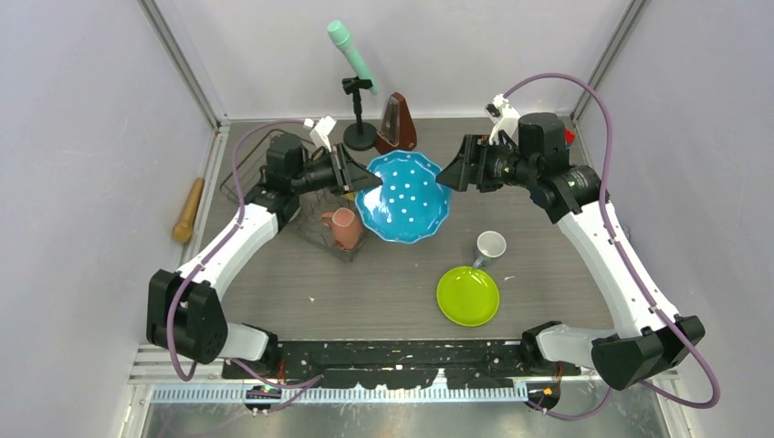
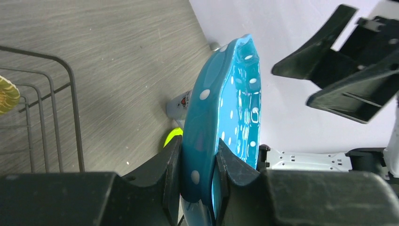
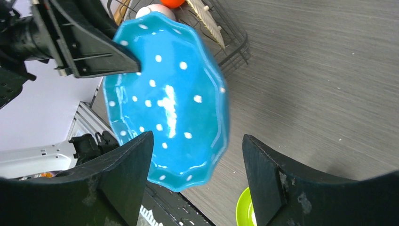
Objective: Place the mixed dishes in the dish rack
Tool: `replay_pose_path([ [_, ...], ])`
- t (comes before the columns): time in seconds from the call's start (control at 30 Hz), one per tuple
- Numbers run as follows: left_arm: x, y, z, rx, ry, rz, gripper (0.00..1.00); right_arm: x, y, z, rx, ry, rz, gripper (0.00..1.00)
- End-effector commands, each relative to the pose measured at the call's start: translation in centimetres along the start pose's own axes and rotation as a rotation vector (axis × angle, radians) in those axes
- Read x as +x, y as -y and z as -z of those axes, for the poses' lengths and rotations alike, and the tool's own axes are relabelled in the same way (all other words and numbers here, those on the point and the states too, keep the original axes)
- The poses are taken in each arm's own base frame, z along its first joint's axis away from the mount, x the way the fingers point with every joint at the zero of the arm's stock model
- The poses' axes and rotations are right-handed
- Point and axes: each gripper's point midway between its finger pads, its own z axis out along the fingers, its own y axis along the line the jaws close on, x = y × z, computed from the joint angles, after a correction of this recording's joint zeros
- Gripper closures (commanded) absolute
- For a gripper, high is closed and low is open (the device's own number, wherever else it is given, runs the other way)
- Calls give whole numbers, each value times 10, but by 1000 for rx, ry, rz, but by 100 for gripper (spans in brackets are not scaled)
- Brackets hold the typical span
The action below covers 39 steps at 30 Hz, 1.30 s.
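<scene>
My left gripper (image 1: pixel 359 178) is shut on the rim of the blue white-dotted scalloped plate (image 1: pixel 404 196) and holds it tilted above the table; the left wrist view shows the rim pinched between both fingers (image 2: pixel 197 174). My right gripper (image 1: pixel 447 173) is open and empty, just off the plate's opposite edge; the plate (image 3: pixel 169 99) lies ahead of its spread jaws (image 3: pixel 197 165). The dish rack (image 1: pixel 321 239) sits under the left arm, with the pinkish-tan mug (image 1: pixel 344 228) at its corner. In the rack (image 3: pixel 230 42) are the orange bowl (image 3: pixel 171 2), white bowl (image 3: pixel 155 10) and yellow woven-look plate (image 3: pixel 204 16).
The small grey mug (image 1: pixel 490 246) and lime-green plate (image 1: pixel 467 295) sit on the table at front right. The brown metronome (image 1: pixel 397 123) and black microphone stand (image 1: pixel 359 137) stand at the back. A wooden handle (image 1: pixel 189 210) lies inside, by the left wall.
</scene>
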Motion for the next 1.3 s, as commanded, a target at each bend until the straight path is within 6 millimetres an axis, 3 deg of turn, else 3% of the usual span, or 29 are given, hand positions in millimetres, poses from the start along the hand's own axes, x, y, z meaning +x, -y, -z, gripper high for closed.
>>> replay_pose_path([
  [0.0,-32,79,30,218,103,-135,100,-11,-2,2,-35,48,-44,24],
  [0.2,-36,90,35,254,114,-122,100,-5,-9,-6,-125,18,-123,25],
  [0.33,-41,97,36,282,129,-119,100,-6,-22,-9,-210,11,-164,34],
  [0.53,-44,100,34,298,120,-109,100,-11,-34,-8,-276,18,-189,63],
  [0.6,-42,98,33,297,113,-105,100,-12,-36,-7,-284,23,-189,77],
  [0.67,-42,96,33,290,110,-107,100,-14,-36,-6,-282,29,-187,97],
  [0.7,-42,95,33,282,110,-115,94,-15,-35,-7,-273,37,-186,98],
  [0.83,-42,76,40,165,121,-148,54,-21,-27,-7,-218,67,-167,100],
  [1.03,-39,17,77,-259,141,-158,18,-34,-9,-12,-70,105,-54,100],
  [1.17,-33,-10,108,-482,172,-164,8,-44,-9,-27,41,127,84,100],
  [1.2,-30,-17,115,-534,177,-162,7,-46,-24,-30,26,132,126,100],
  [1.23,-28,-24,124,-590,186,-156,5,-48,-21,-38,60,131,171,100],
  [1.27,-24,-32,133,-649,192,-145,3,-52,-37,-39,37,143,212,100],
])
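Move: At the left hand's fingertips, already gripped by its rim, is the blue plate, its middle about 6 cm to the right, 3 cm back and 2 cm below; the pink mug in the rack stands 7 cm left, 2 cm back and 16 cm down. From the open right hand the plate's middle is about 9 cm left, 1 cm back and 6 cm lower, and the grey mug 12 cm right, 3 cm back, 24 cm down. Raising the plate about 5 cm and slightly back, the left hand brings it to the right hand, which shifts a little left, rolls some 15 degrees with its left side rising, and pinches the right-hand rim. Only then does the left open and pull away about 8 cm to its left, swinging counter-clockwise, while the right rolls back, sinking and easing forward with the plate. ##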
